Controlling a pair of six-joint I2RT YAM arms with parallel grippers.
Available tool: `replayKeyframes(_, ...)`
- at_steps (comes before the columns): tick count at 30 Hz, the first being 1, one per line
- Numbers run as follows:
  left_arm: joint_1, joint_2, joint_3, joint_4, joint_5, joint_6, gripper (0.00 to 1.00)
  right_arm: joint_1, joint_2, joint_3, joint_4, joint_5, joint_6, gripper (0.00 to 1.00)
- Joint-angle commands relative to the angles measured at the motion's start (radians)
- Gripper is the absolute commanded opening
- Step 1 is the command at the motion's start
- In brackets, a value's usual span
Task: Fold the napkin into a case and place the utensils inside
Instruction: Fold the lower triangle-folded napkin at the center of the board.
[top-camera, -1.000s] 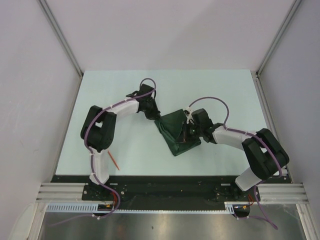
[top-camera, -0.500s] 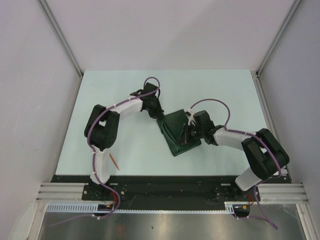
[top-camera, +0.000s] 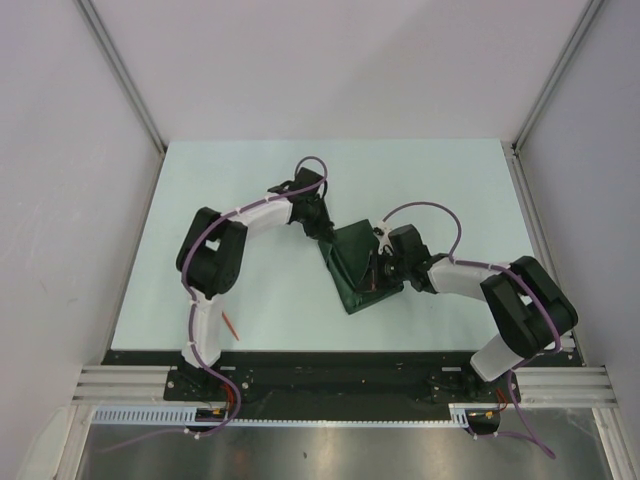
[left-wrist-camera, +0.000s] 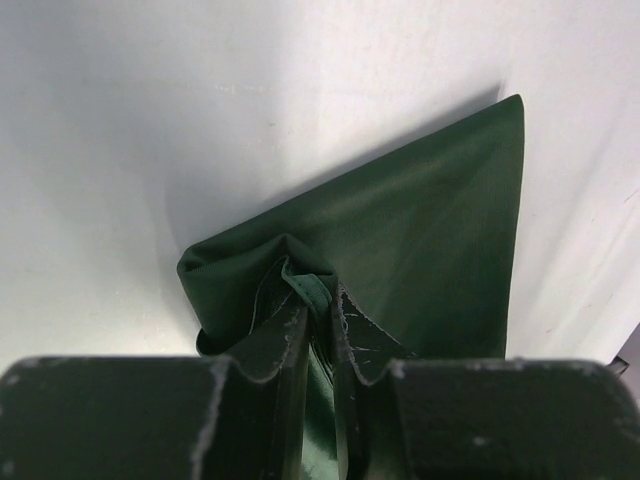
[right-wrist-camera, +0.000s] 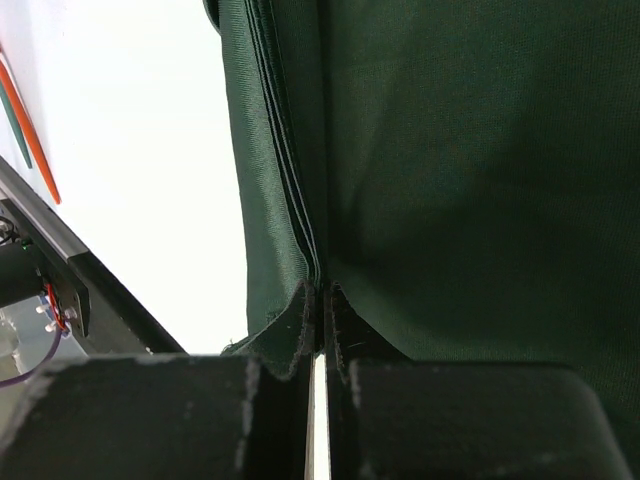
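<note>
The dark green napkin (top-camera: 357, 266) lies partly folded at the middle of the table, between both arms. My left gripper (top-camera: 322, 229) sits at its upper left corner, and in the left wrist view it (left-wrist-camera: 318, 300) is shut on a bunched fold of the napkin (left-wrist-camera: 430, 220). My right gripper (top-camera: 378, 271) rests on the napkin's right part. Its jaws (right-wrist-camera: 322, 296) are shut with the tips against a layered fold edge of the napkin (right-wrist-camera: 470, 170). The utensils lie by the near edge: an orange-red one (top-camera: 230, 324) (right-wrist-camera: 30, 130) and a teal one (right-wrist-camera: 14, 125) beside it.
The pale table (top-camera: 250, 180) is walled by white panels on three sides. A black rail (top-camera: 330, 358) runs along the near edge, also in the right wrist view (right-wrist-camera: 60, 260). The left arm's base link (top-camera: 200, 330) stands right next to the orange-red utensil.
My left gripper has moved right with the napkin's corner in it, drawing that corner in over the cloth. The right gripper has stayed in place on the napkin.
</note>
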Motion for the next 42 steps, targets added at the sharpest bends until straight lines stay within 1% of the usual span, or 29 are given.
replayKeyframes(1, 0.003, 0.009, 0.05, 0.059, -0.011, -0.022, 0.17, -0.004, 0.017, -0.02, -0.005, -0.013, -0.015, 0.0)
replayKeyframes(15, -0.013, 0.022, 0.05, 0.1, 0.0, -0.031, 0.18, -0.01, 0.014, -0.031, -0.017, -0.003, -0.022, 0.0)
replayKeyframes(16, -0.014, 0.022, 0.05, 0.102, 0.0, -0.029, 0.18, -0.01, 0.007, -0.03, -0.022, -0.001, -0.024, 0.01)
replayKeyframes(17, -0.014, 0.025, 0.049, 0.103, 0.0, -0.031, 0.18, -0.008, 0.006, -0.025, -0.026, 0.002, -0.024, 0.05)
replayKeyframes(19, -0.014, 0.032, 0.05, 0.105, 0.008, -0.031, 0.18, -0.01, 0.0, -0.022, -0.04, 0.008, -0.029, 0.06)
replayKeyframes(23, -0.019, 0.039, 0.049, 0.119, 0.019, -0.026, 0.17, -0.008, -0.005, -0.01, -0.048, 0.016, -0.035, 0.13)
replayKeyframes(24, -0.02, 0.039, 0.049, 0.122, 0.019, -0.025, 0.17, -0.008, -0.006, -0.005, -0.081, 0.017, -0.035, 0.15)
replayKeyframes(26, -0.022, 0.039, 0.049, 0.128, 0.019, -0.019, 0.17, -0.008, -0.019, 0.0, -0.091, 0.027, -0.045, 0.23)
replayKeyframes(28, -0.024, 0.04, 0.049, 0.132, 0.016, -0.015, 0.17, -0.008, -0.035, 0.021, -0.132, 0.037, -0.053, 0.28)
replayKeyframes(29, -0.024, 0.04, 0.049, 0.132, 0.014, -0.012, 0.17, -0.008, -0.063, 0.03, -0.173, 0.057, -0.068, 0.36)
replayKeyframes(31, -0.024, 0.04, 0.043, 0.134, 0.016, -0.012, 0.17, -0.01, -0.095, 0.067, -0.222, 0.085, -0.087, 0.4)
replayKeyframes(32, -0.024, 0.04, 0.041, 0.137, 0.02, -0.014, 0.17, -0.01, -0.112, 0.079, -0.276, 0.123, -0.107, 0.46)
replayKeyframes(33, -0.024, 0.039, 0.04, 0.139, 0.022, -0.014, 0.17, -0.008, -0.15, 0.093, -0.295, 0.14, -0.114, 0.48)
replayKeyframes(34, -0.025, 0.039, 0.038, 0.139, 0.023, -0.012, 0.17, -0.008, -0.163, 0.111, -0.308, 0.152, -0.122, 0.53)
replayKeyframes(35, -0.027, 0.034, 0.037, 0.14, 0.022, -0.014, 0.17, -0.004, -0.174, 0.121, -0.325, 0.175, -0.133, 0.56)
replayKeyframes(37, -0.027, 0.032, 0.037, 0.14, 0.02, -0.011, 0.17, 0.002, -0.169, 0.142, -0.341, 0.188, -0.141, 0.6)
replayKeyframes(38, -0.028, 0.031, 0.035, 0.14, 0.02, -0.009, 0.17, 0.002, -0.16, 0.145, -0.332, 0.174, -0.142, 0.61)
replayKeyframes(40, -0.028, 0.029, 0.038, 0.137, 0.02, -0.006, 0.17, 0.015, -0.135, 0.144, -0.304, 0.142, -0.125, 0.61)
replayKeyframes(42, -0.027, 0.032, 0.04, 0.136, 0.02, -0.003, 0.17, 0.025, -0.119, 0.127, -0.232, 0.084, -0.101, 0.58)
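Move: The right fingers still pinch the near end of the folded napkin flap, low over the napkin. The napkin's middle lies about 7 cm ahead and 1 cm left of them, its near corner some 6 cm back and 4 cm left. The left fingers still hold the flap's far end. From them the napkin's middle is roughly 8 cm back and 7 cm to the right, and the napkin's far corner about 6 cm ahead and 9 cm right. Ease the right gripper down about a centimetre with the flap's near end, then spread its fingers wide to let the cloth go, slipping a little back and to the right before lifting some 5 cm clear. Meanwhile keep the left gripper shut on the far end and draw it slowly right, a bit over 2 cm, across the napkin. ##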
